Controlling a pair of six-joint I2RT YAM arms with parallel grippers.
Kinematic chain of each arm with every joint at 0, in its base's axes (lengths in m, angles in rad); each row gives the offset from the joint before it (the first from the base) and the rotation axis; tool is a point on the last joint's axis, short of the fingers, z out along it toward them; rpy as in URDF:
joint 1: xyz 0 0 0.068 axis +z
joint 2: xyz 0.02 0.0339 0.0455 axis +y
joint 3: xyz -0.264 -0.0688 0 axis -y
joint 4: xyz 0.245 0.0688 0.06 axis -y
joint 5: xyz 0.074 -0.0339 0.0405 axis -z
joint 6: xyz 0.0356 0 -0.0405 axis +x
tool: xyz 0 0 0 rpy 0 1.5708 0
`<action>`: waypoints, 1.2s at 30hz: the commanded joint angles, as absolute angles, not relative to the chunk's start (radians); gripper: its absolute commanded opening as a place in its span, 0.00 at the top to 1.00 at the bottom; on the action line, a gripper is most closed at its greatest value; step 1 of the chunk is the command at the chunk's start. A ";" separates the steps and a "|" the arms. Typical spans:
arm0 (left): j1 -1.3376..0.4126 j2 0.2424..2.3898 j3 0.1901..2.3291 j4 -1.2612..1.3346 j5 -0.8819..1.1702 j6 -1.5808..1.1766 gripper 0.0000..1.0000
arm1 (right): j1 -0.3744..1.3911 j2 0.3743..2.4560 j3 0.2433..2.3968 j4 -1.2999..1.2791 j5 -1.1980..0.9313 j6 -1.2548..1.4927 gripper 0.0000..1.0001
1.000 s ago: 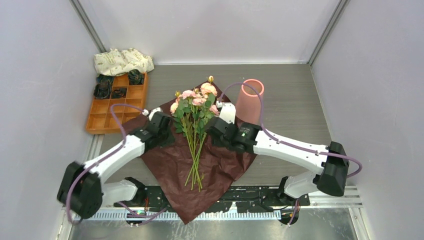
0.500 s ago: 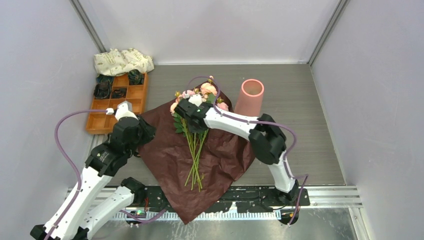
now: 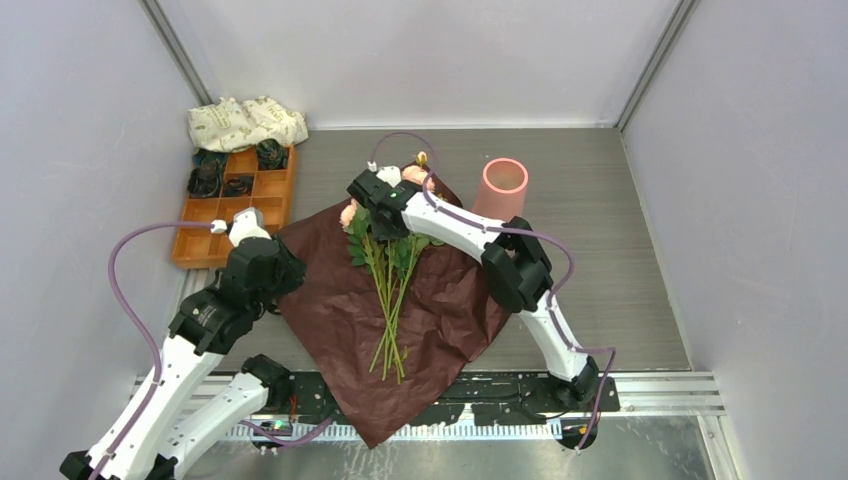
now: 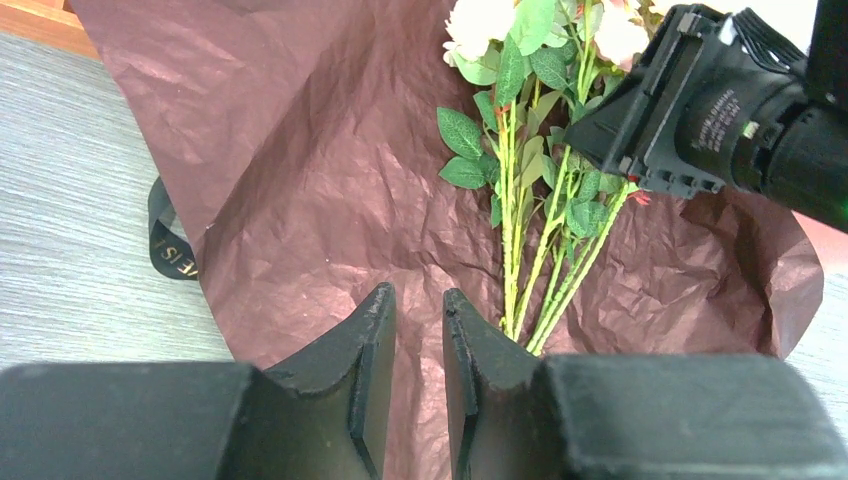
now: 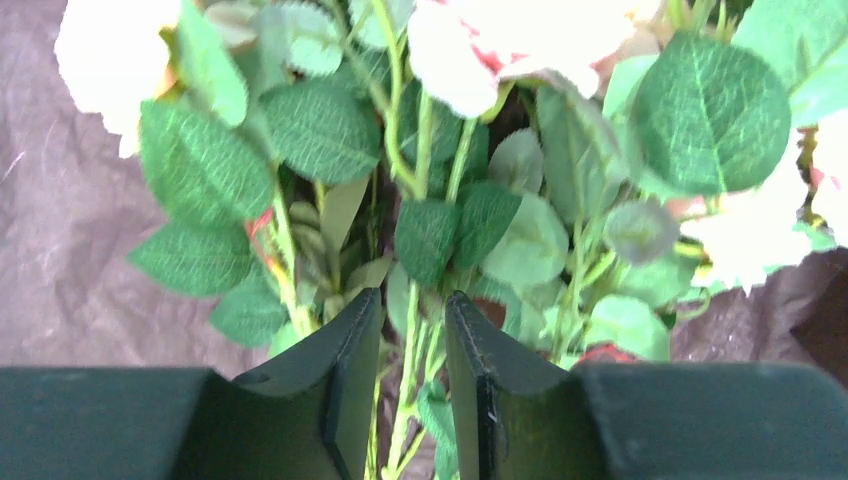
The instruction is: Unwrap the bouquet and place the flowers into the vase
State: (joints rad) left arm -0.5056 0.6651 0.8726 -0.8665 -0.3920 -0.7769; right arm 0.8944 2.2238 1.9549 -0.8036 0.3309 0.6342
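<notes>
The bouquet is unwrapped: its maroon paper (image 3: 335, 310) lies spread flat, and the flowers (image 3: 390, 290) lie on it with stems toward me and pink roses (image 3: 415, 176) at the far end. The salmon vase (image 3: 503, 186) stands upright just right of the paper. My right gripper (image 3: 374, 208) is down in the leafy part; in the right wrist view its jaws (image 5: 413, 298) stand a little apart, with green stems (image 5: 412, 350) between them. My left gripper (image 3: 288, 280) hovers over the paper's left side, its jaws (image 4: 418, 295) slightly open and holding nothing.
An orange compartment tray (image 3: 195, 245) with dark coils sits at the far left, with a cream patterned cloth bundle (image 3: 245, 122) behind it. A black ribbon (image 4: 168, 245) pokes out from under the paper's left edge. Walls close in on both sides.
My left gripper let go, opened and drew back to the left. My right arm swung over from the right and now reaches onto the leafy stems, its jaws narrowing.
</notes>
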 commanded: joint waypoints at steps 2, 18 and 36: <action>-0.505 0.670 0.870 -0.848 -0.412 -0.761 0.75 | 0.880 2.308 2.068 -0.842 0.313 0.608 0.65; -0.505 0.675 0.861 -0.841 -0.422 -0.756 0.74 | 0.862 2.230 2.114 -0.810 0.373 0.584 0.99; -0.504 0.682 0.852 -0.811 -0.416 -0.753 0.75 | 0.906 1.781 1.906 -0.490 0.453 0.327 0.99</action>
State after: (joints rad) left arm -0.5056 0.6823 0.8547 -0.8631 -0.4007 -0.7689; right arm 0.8814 1.8492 1.9270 -0.6228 0.3962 0.4591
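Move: From the right hand, the rose stem between its open fingers lies about 5 cm below and some 2 cm ahead, level with it sideways. The rose heads sit roughly 6 cm ahead and 4 cm lower. The vase's middle is about 21 cm to the right, 4 cm back and 3 cm higher. From the left hand, the stem is some 16 cm ahead, 19 cm to the right and 18 cm below. Down about 5 cm, edging slightly forward into the leaves, the right hand shuts its fingers on one rose stem just below the leafy top. It then lifts with gathering speed, about 26 cm from the lowest point, keeping its pinch while the wrist tilts the fingers up by nearly 30 degrees. ##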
